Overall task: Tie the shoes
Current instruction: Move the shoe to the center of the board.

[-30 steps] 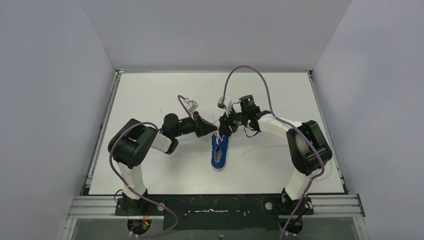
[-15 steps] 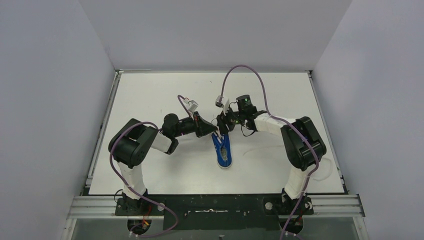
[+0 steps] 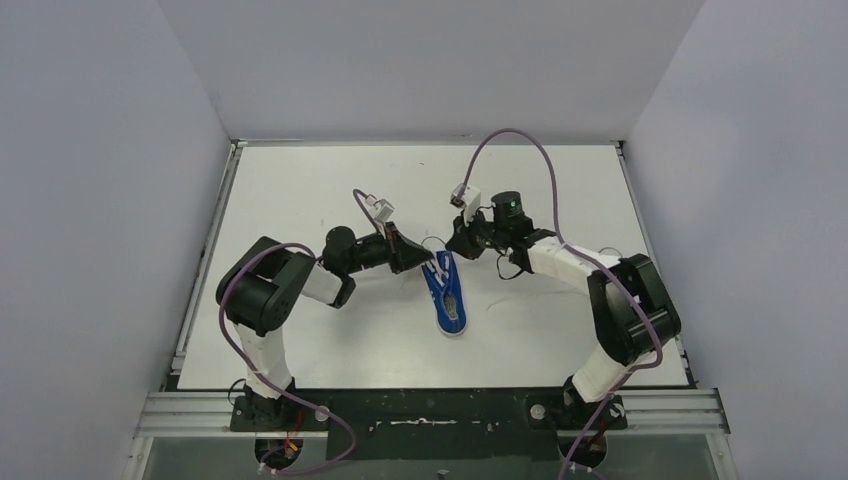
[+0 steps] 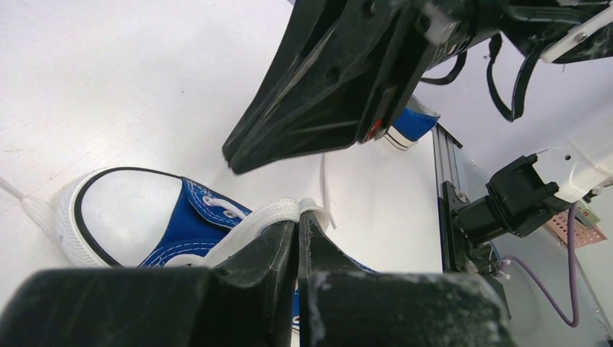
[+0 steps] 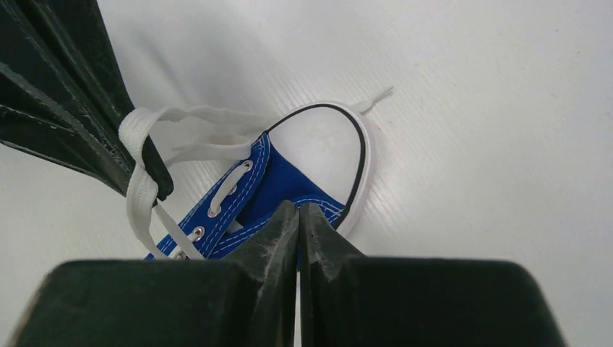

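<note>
One blue shoe (image 3: 448, 300) with a white toe cap (image 5: 325, 141) lies mid-table, toe pointing away from the arm bases; a second blue shoe shows in part near the table's edge. My left gripper (image 4: 298, 217) hangs just left of the toe, shut on a flat white lace (image 4: 264, 215) that loops over its fingertips. The right wrist view shows the same lace (image 5: 137, 137) wrapped round the left gripper (image 5: 160, 189). My right gripper (image 5: 298, 206) hovers above the toe end with its jaws shut and nothing visible between them. From above, the left gripper (image 3: 424, 263) and right gripper (image 3: 453, 246) stand close together.
A loose lace end (image 5: 376, 94) lies on the white table (image 3: 300, 190) beyond the toe cap. Grey walls enclose the table on three sides. An aluminium rail (image 3: 430, 410) runs along the near edge by the arm bases.
The right gripper has shut and drawn back to the right, away from the shoe. The shoe's heel swung to the right earlier on. The left gripper has kept still, holding the lace.
</note>
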You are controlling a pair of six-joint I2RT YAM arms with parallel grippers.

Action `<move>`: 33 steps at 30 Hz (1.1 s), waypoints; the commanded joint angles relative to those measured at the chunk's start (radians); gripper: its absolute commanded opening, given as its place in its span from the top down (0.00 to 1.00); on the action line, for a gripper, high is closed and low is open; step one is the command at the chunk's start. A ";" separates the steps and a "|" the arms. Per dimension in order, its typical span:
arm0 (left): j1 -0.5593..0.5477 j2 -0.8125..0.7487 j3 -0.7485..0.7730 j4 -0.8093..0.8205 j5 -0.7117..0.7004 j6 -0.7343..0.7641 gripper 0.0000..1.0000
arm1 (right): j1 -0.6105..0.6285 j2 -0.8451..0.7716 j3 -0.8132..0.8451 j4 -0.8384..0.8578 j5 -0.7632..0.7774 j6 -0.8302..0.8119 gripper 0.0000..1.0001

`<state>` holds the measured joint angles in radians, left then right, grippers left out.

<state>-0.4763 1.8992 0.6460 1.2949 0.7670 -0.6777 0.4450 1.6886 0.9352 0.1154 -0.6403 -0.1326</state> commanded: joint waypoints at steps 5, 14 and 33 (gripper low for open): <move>0.015 0.008 0.048 0.104 0.070 0.003 1.00 | -0.029 0.001 0.024 0.145 -0.089 0.019 0.42; 0.032 0.046 0.145 0.104 0.161 0.004 1.00 | -0.043 0.145 0.143 0.176 -0.337 -0.033 0.39; 0.053 0.112 0.232 0.103 0.242 -0.038 1.00 | 0.019 0.180 -0.043 0.558 -0.403 0.151 0.40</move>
<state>-0.4366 1.9965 0.8066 1.3212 1.0462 -0.7078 0.4229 1.8557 0.9108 0.5026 -0.9554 0.0063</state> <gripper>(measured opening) 0.006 0.599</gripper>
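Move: From the closed right hand, the shoe's front lies about 3 cm to the left, 1 cm back and some 4 cm below. The lace loop is about 4 cm to its left, 2 cm back and roughly level. The loop is already pinched at the left fingertips, and from the left hand the shoe's front is about 1 cm ahead, 1 cm to the right and 5 cm below. Right hand opens, shifting about 3 cm left over the shoe's front while the left keeps the lace loop. ##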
